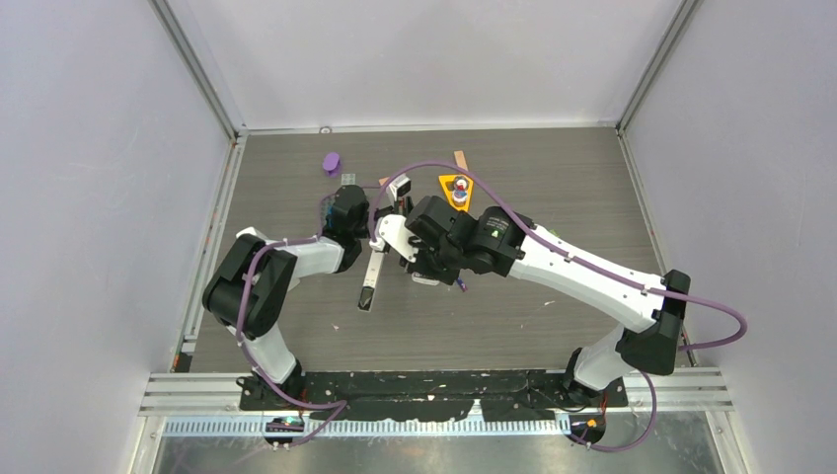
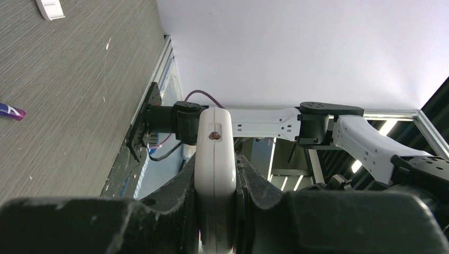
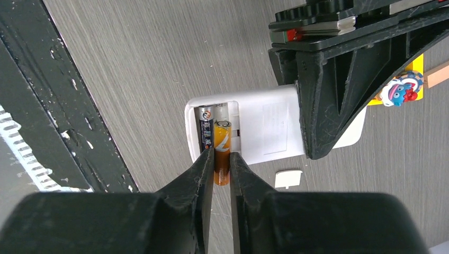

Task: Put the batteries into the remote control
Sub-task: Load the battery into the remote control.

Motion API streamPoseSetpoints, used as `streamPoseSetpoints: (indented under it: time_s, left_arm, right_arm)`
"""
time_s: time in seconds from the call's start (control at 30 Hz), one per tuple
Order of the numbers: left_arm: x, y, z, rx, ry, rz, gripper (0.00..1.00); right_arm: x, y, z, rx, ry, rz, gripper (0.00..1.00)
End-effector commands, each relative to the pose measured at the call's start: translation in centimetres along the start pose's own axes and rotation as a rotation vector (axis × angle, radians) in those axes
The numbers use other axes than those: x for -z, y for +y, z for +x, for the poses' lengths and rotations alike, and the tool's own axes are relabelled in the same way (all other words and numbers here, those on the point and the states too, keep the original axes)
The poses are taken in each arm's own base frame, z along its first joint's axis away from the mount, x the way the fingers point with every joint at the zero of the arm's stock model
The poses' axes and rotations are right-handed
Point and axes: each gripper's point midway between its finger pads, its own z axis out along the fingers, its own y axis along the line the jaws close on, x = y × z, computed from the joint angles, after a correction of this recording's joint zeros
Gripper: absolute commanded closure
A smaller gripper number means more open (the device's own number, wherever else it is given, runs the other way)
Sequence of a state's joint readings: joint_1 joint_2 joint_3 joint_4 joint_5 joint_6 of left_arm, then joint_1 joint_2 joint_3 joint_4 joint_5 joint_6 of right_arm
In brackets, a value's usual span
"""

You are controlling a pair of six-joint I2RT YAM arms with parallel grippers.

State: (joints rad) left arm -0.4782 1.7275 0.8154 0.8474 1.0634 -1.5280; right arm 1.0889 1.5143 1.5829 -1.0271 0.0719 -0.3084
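The white remote control hangs above the table with its back up and its battery bay open. My left gripper is shut on its front and back faces, also seen from above. A dark battery lies in the bay. My right gripper is shut on an orange battery, whose far end sits in the bay beside the dark one while its near end sticks out past the remote's edge. A blue-purple battery lies on the table. From above, the right gripper is over the remote.
The small white battery cover lies on the table below the remote. A yellow triangular toy, a wooden stick and a purple object sit toward the back. White walls enclose the table on three sides.
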Motion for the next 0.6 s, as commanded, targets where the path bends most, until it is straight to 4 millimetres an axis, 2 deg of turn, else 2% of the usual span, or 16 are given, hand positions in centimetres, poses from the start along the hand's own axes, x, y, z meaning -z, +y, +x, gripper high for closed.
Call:
streamPoseSetpoints:
  time_s: [0.0, 0.37, 0.57]
  left_arm:
    - [0.0, -2.7, 0.5, -0.104, 0.022, 0.047, 1.0]
    - [0.0, -2.7, 0.7, -0.107, 0.027, 0.047, 1.0]
    - [0.0, -3.0, 0.7, -0.115, 0.023, 0.051, 1.0]
  right_arm:
    - [0.1, 0.1, 0.0, 0.006, 0.001, 0.004, 0.78]
    - [0.4, -0.6, -0.5, -0.019, -0.01, 0.043, 0.64]
    - [2.7, -1.3, -3.1, -0.12, -0.134, 0.056, 0.48]
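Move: The orange battery is between the right fingers, practically at the hand point; the empty slot of the remote control lies some 1 cm to that hand's left and 1 cm below. The black battery already in place is about 2 cm left and 1 cm back. The left gripper's fingers grip the remote roughly 7 cm ahead and 2 cm right. From the left hand, the slot is about 7 cm back and 1 cm left, nearly level. The orange battery is let go over the slot beside the black one: the right fingers spread from nearly shut to about half open, clearing it on both sides. Meanwhile the right hand stays almost in place, dipping about half a centimetre towards the remote and rising back by the same. The left gripper keeps its hold on the remote, all but still. ##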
